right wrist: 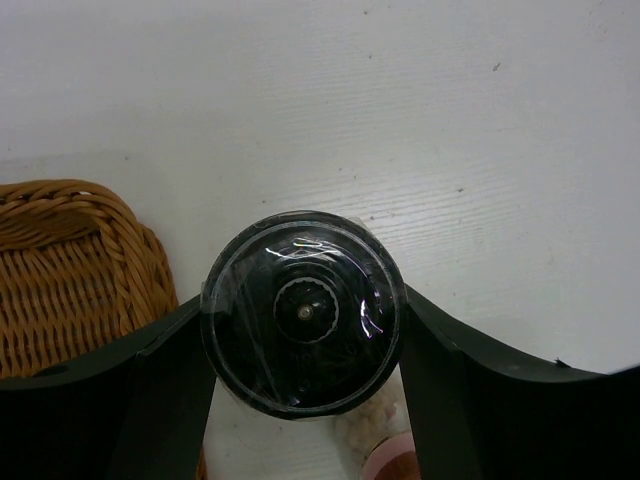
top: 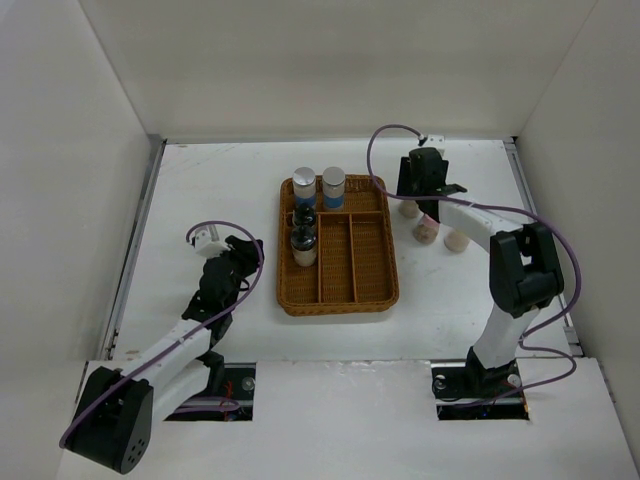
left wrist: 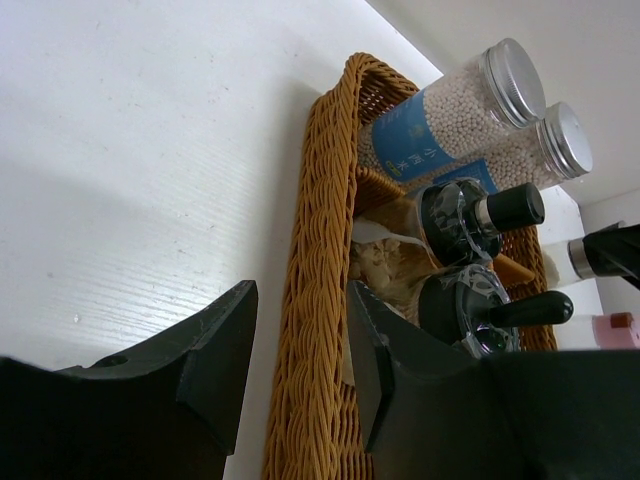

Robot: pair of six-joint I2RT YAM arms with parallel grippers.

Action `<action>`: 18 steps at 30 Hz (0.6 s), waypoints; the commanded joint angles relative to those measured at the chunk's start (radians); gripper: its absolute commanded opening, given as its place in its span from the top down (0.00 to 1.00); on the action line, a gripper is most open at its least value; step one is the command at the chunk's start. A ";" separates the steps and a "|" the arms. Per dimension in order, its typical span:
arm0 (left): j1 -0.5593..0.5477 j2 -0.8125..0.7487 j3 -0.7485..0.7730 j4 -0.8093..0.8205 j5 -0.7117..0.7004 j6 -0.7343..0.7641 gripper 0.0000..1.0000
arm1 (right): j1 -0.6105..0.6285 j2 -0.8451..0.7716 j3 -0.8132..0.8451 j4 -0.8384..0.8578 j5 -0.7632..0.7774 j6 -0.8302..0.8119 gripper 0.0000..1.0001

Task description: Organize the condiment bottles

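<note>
Two silver-capped bottles (top: 304,185) (top: 333,184) stand in the back left compartment of the wicker tray (top: 375,295). Two black-capped bottles (top: 303,218) (top: 303,245) stand just in front of them. My right gripper (top: 420,195) is right of the tray, and its fingers press both sides of a third black-capped bottle (right wrist: 302,315) that stands on the table. A pink-capped bottle (top: 427,232) and a pale-capped bottle (top: 456,240) stand close in front of it. My left gripper (top: 246,260) hangs just left of the tray, its jaws a little apart and holding nothing.
In the left wrist view the tray's left rim (left wrist: 320,300) runs past the gap between my fingers. White walls close the table in at the back and on both sides. The tray's middle and right compartments hold nothing.
</note>
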 commanded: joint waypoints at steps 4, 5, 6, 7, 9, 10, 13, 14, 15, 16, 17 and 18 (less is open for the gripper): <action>-0.008 0.026 0.003 0.086 0.014 -0.003 0.61 | -0.002 -0.039 0.007 0.195 0.039 -0.043 0.40; -0.009 0.026 0.005 0.086 0.017 -0.002 0.61 | -0.002 -0.045 0.009 0.205 0.039 -0.048 0.41; -0.012 0.024 0.005 0.086 0.016 0.000 0.61 | -0.002 -0.054 0.007 0.216 0.039 -0.052 0.41; -0.014 0.024 0.005 0.086 0.011 0.003 0.61 | -0.002 -0.068 0.001 0.230 0.039 -0.060 0.41; -0.015 0.034 0.005 0.087 0.004 0.006 0.61 | 0.002 -0.100 -0.010 0.267 0.037 -0.072 0.41; -0.017 0.038 0.006 0.089 0.005 0.006 0.61 | 0.005 -0.120 -0.014 0.280 0.037 -0.075 0.42; -0.020 0.037 0.008 0.090 0.005 0.006 0.61 | 0.034 -0.195 -0.040 0.287 0.036 -0.078 0.42; -0.020 0.037 0.006 0.090 0.002 0.008 0.61 | 0.048 -0.224 -0.054 0.284 0.036 -0.083 0.42; -0.019 0.037 0.006 0.092 0.001 0.008 0.61 | 0.059 -0.246 -0.066 0.284 0.036 -0.085 0.42; -0.017 0.041 0.006 0.093 -0.001 0.008 0.61 | 0.076 -0.273 -0.085 0.282 0.036 -0.078 0.42; -0.017 0.043 0.006 0.095 0.004 0.005 0.62 | 0.097 -0.301 -0.105 0.282 0.033 -0.072 0.42; -0.017 0.041 0.006 0.095 0.007 0.005 0.62 | 0.128 -0.328 -0.129 0.281 0.039 -0.068 0.42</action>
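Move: The right hand already grips the black-capped bottle standing beyond the basket's far right corner. The basket's empty middle compartment has its centre about 13 cm back and 15 cm left of this hand, some 8 cm below. The nearer white-lidded jar stands about 15 cm left and 1 cm ahead, the pink jar 7 cm back and 3 cm right. From the left hand, that compartment lies about 15 cm right and 2 cm ahead, some 9 cm lower. Upward, and gathering speed: the right hand keeps its pinch on the black-capped bottle and lifts it about 8 cm off the table beside the basket. After creeping forward a centimetre it draws back about 3 cm and drifts slightly left late in the rise, the wrist tipping the fingers up by 10 to 15 degrees. ##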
